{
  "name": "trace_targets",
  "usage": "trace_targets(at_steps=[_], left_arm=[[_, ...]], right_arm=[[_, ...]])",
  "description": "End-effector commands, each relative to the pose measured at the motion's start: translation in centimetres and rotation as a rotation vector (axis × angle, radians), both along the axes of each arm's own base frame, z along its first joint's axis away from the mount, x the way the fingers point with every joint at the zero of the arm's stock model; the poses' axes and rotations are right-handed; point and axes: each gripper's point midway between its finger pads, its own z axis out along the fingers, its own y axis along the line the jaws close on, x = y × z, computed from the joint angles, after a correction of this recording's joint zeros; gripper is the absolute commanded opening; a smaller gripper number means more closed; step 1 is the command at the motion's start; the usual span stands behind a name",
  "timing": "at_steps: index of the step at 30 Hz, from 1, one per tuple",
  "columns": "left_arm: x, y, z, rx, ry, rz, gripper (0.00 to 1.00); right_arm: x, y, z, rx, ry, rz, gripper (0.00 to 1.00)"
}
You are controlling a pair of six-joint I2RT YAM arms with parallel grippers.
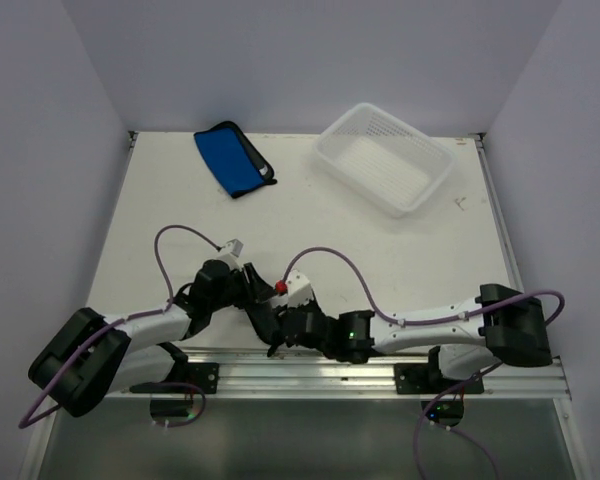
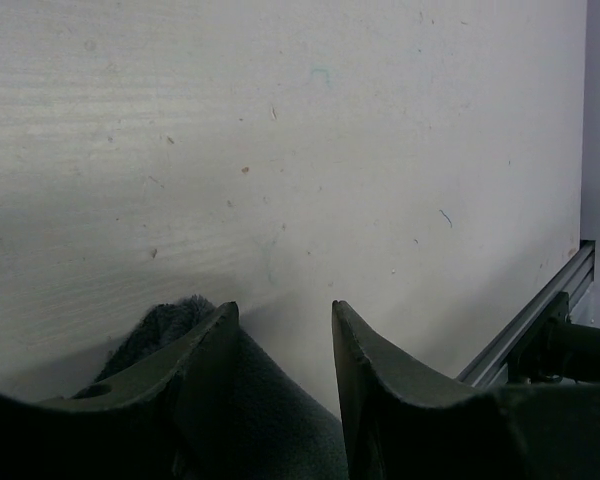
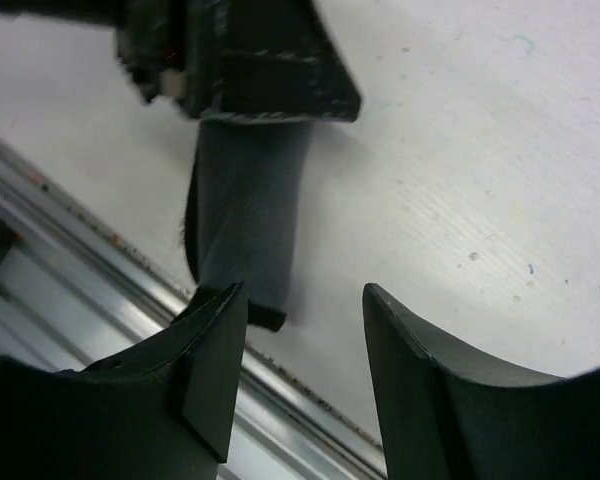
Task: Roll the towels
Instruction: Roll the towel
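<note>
A dark towel roll (image 3: 250, 210) lies on the table beside the near rail; its colour reads only as dark grey with a black edge. My left gripper (image 2: 282, 305) sits over its far end with jaws apart. The cloth (image 2: 270, 410) runs under the left finger and across the gap, and bare table shows between the tips. My right gripper (image 3: 303, 290) stands open just short of the roll's near end, holding nothing. In the top view both grippers meet at the table's front, left (image 1: 248, 290) and right (image 1: 278, 325), hiding most of the roll. The blue towel (image 1: 230, 158) lies at the back left.
A white perforated basket (image 1: 385, 158) stands at the back right, tilted to the table's edges. The aluminium rail (image 3: 280, 400) runs along the near edge, right in front of the roll. Walls close the table's left, back and right sides.
</note>
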Motion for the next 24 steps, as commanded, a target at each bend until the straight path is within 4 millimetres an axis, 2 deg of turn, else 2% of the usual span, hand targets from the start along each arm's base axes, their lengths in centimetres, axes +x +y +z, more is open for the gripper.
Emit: trace_targets(at_steps=[1, 4, 5, 6, 7, 8, 13, 17, 24], left_arm=[[-1.7, 2.3, -3.6, 0.102, 0.098, 0.043, 0.48], [-1.8, 2.3, -3.7, 0.103, 0.104, 0.045, 0.48], [-1.9, 2.4, -3.7, 0.102, 0.105, 0.046, 0.48], [-1.9, 2.4, -3.7, 0.101, 0.102, 0.046, 0.48], [-1.9, 2.4, -3.7, 0.101, 0.102, 0.046, 0.48], [-1.8, 2.3, -3.6, 0.099, 0.101, 0.044, 0.48], [-1.9, 2.3, -3.4, 0.094, 0.101, 0.041, 0.48], [-2.0, 2.3, -3.4, 0.100, 0.103, 0.035, 0.48], [-2.0, 2.2, -3.2, 0.089, 0.099, 0.036, 0.48]], right_arm=[[0.6, 2.7, 2.8, 0.295, 0.159, -0.027, 0.55], [2.7, 2.1, 2.5, 0.364, 0.218, -0.105, 0.56], [2.4, 1.9, 1.4, 0.365, 0.266, -0.095, 0.56], [3.4, 1.6, 0.8, 0.380, 0.290, -0.120, 0.56], [3.5, 2.3, 1.0, 0.425, 0.320, -0.109, 0.56], [3.4, 2.3, -0.3, 0.414, 0.346, -0.110, 0.56], [2.8, 4.1, -1.5, 0.429, 0.416, -0.067, 0.56], [3.0, 4.9, -2.0, 0.447, 0.437, -0.070, 0.56], [2.7, 5.3, -4.2, 0.417, 0.476, -0.076, 0.56]])
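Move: The rolled towel lies roughly front to back, its middle about 3 cm ahead of my right hand, 4 cm to its left and 7 cm below. My left hand's fingertips sit at its far part, some 7 cm ahead, 4 cm left and 6 cm below my right hand; the metal rail runs directly behind that hand, about 8 cm back and 9 cm down. From my left hand the towel's middle is around 4 cm back, barely lower. With my right hand I swing out forward first, about 4 cm, then sink some 5 cm while moving left and easing back a little, down over the near part of the rolled towel. The wrist turns about 30 degrees on the way, swinging the fingers to point more to the left; they stay half open and come down on either side of the roll without closing. My left hand stays put at the roll's far part. ##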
